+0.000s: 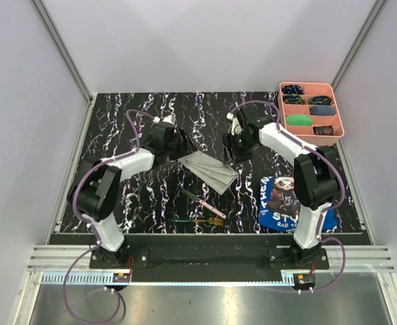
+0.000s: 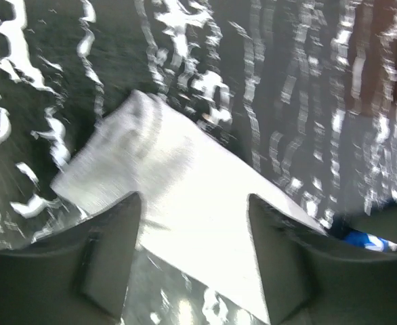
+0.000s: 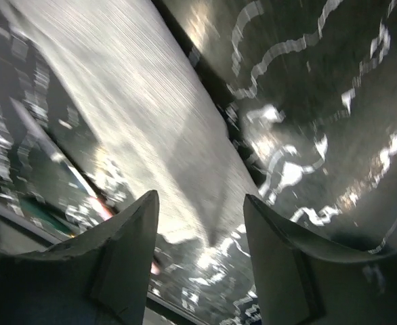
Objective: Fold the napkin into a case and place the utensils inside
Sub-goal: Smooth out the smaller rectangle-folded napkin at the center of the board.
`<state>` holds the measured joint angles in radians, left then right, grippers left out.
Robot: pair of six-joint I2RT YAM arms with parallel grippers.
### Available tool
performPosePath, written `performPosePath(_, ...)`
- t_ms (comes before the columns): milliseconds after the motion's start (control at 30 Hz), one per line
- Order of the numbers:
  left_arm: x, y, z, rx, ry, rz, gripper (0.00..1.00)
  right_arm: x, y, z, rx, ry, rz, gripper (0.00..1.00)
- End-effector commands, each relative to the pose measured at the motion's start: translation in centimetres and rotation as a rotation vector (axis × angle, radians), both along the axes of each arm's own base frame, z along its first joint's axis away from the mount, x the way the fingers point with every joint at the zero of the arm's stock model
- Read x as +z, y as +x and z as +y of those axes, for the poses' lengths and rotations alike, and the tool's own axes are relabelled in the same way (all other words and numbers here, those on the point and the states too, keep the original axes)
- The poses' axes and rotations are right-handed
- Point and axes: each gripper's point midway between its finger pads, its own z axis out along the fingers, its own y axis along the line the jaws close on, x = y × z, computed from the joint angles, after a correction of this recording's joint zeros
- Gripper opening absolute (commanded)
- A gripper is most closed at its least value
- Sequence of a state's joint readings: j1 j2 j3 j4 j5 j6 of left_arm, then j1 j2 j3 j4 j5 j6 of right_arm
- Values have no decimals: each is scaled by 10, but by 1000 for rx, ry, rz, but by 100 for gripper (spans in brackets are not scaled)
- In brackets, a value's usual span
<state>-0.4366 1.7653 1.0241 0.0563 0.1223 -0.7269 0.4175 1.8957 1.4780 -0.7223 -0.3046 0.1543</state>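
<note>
The napkin (image 1: 209, 169) lies folded into a narrow grey strip in the middle of the marbled table, lying on a slant. My left gripper (image 1: 185, 144) hovers at its far left end, open, and the cloth (image 2: 178, 183) shows between and beneath the left gripper's (image 2: 193, 198) spread fingers. At the napkin's right end my right gripper (image 1: 236, 152) is open too; in its blurred wrist view the right gripper (image 3: 200, 196) stands over the pale cloth (image 3: 131, 108). Nearer the front lie the pink-handled knife (image 1: 196, 199) and the green-handled fork (image 1: 197, 221).
A pink compartment tray (image 1: 341, 115) holding small items sits at the back right corner. A blue printed cloth (image 1: 274, 203) lies by the right arm's base. Grey walls enclose the table on three sides.
</note>
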Motion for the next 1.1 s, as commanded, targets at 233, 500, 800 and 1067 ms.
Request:
performPosePath(233,15,-65,-65,-188,-221,55,11,-9,-11,-14,80,-76,1,44)
performPosePath(500,-18,-95,-83,-205,-291,150,0,-23,-19,4,104,-52,46,41)
performPosePath(800,-44,-107,-76,-153,-272,202,0,-21,-38,21,64,-19,89,19)
performPosePath(1067,-48,-110,-83,-134,-278,188,0,-9,-67,39,8,80,191,7)
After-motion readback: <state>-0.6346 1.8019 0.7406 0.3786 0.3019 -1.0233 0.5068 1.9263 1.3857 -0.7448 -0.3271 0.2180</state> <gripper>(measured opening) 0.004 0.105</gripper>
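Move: The folded napkin's middle lies roughly 7 cm back and 6 cm to the right of the left hand, some 5 cm below it. From the right hand that middle is about 4 cm back, 7 cm to the left and 6 cm below. Nearer the arms, counted from the left hand, the knife lies around 18 cm back and 5 cm to the right, with the fork about 24 cm back and 3 cm to the right. Back and to the right, about 11 cm by 8, the left hand rises briefly, shuts its fingers, then sinks until the closed tips rest at the napkin's near long edge. The right hand sinks some 4 cm in two steps, mostly back and at last leftward, narrowing its fingers almost shut on the napkin's right-hand end. ##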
